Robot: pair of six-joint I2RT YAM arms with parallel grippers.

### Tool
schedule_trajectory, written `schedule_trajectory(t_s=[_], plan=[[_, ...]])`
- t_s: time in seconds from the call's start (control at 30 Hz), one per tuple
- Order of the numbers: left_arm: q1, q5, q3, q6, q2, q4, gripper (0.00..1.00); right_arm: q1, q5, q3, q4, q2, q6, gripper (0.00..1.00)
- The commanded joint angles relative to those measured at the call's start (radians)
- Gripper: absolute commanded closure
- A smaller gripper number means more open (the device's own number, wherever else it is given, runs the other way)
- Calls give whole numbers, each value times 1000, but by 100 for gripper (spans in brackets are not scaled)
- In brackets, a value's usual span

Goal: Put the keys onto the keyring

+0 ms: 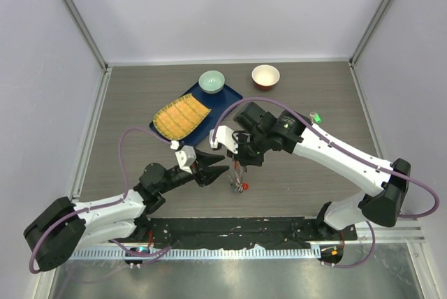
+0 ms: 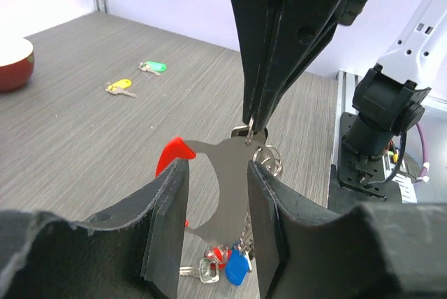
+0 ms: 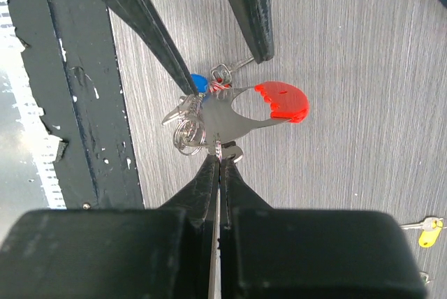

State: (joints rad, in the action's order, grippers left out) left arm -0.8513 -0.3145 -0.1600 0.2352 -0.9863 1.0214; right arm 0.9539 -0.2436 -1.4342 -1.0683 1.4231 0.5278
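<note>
The keyring (image 2: 225,187), a flat silver plate with a red tip, rings and red and blue tags, hangs well above the table. My right gripper (image 3: 220,147) is shut on its top edge and points down at it. My left gripper (image 2: 216,173) reaches in from the left, open. Its pads (image 2: 167,222) are still short of the silver plate. In the right wrist view one left fingertip (image 3: 264,54) stands apart from the plate. A yellow-headed key (image 2: 120,87) and a green-headed key (image 2: 152,68) lie together on the table, far from both grippers. The green key (image 1: 316,116) is at the right of the top view.
A blue tray (image 1: 229,98) at the back holds a yellow cloth (image 1: 181,117) and a pale green bowl (image 1: 211,81). An orange bowl (image 1: 265,75) stands to its right. The black base rail (image 1: 230,230) runs along the near edge.
</note>
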Motion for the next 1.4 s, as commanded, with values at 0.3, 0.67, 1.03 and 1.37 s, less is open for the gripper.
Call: schedule_trajectory(t_s=[0.3,0.67,1.03,1.37], plan=[[37,-236,-99,81,-173,230,59,6,-46,1,48,-38,24,99],[49,-296,-164,110,-256,287,69,5,-46,3,47,-43,28,99],[51,-288,-167,36,-157,37,75,6,-39,3,48,-50,34,99],[60,-314,-171,36,-163,19,84,6,-46,3,50,-53,32,99]])
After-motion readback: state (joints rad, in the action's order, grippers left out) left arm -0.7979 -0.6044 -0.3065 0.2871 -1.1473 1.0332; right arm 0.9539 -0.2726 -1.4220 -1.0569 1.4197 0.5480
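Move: The top of the keyring, a flat metal plate pinched in the right fingertips, is about 4 cm to the left hand's right, 1 cm back and 1 cm higher. Its red grip hangs roughly 2 cm ahead of the left hand, 4 cm right and 1 cm lower; the blue key tag dangles some 7 cm below, 4 cm right and 1 cm back. For the right hand, the keyring's top is right at the fingertips, about 1 cm below. The left fingers come up to either side of the keyring's top, right at the right hand's tips, and close from nearly half open to a narrow gap; a firm touch can't be made out. The left hand gets there by going about 3.5 cm right and 1 cm back, then rising up to 2 cm and settling slightly, turning some 15 degrees clockwise. The right hand keeps its pinch and holds still. ##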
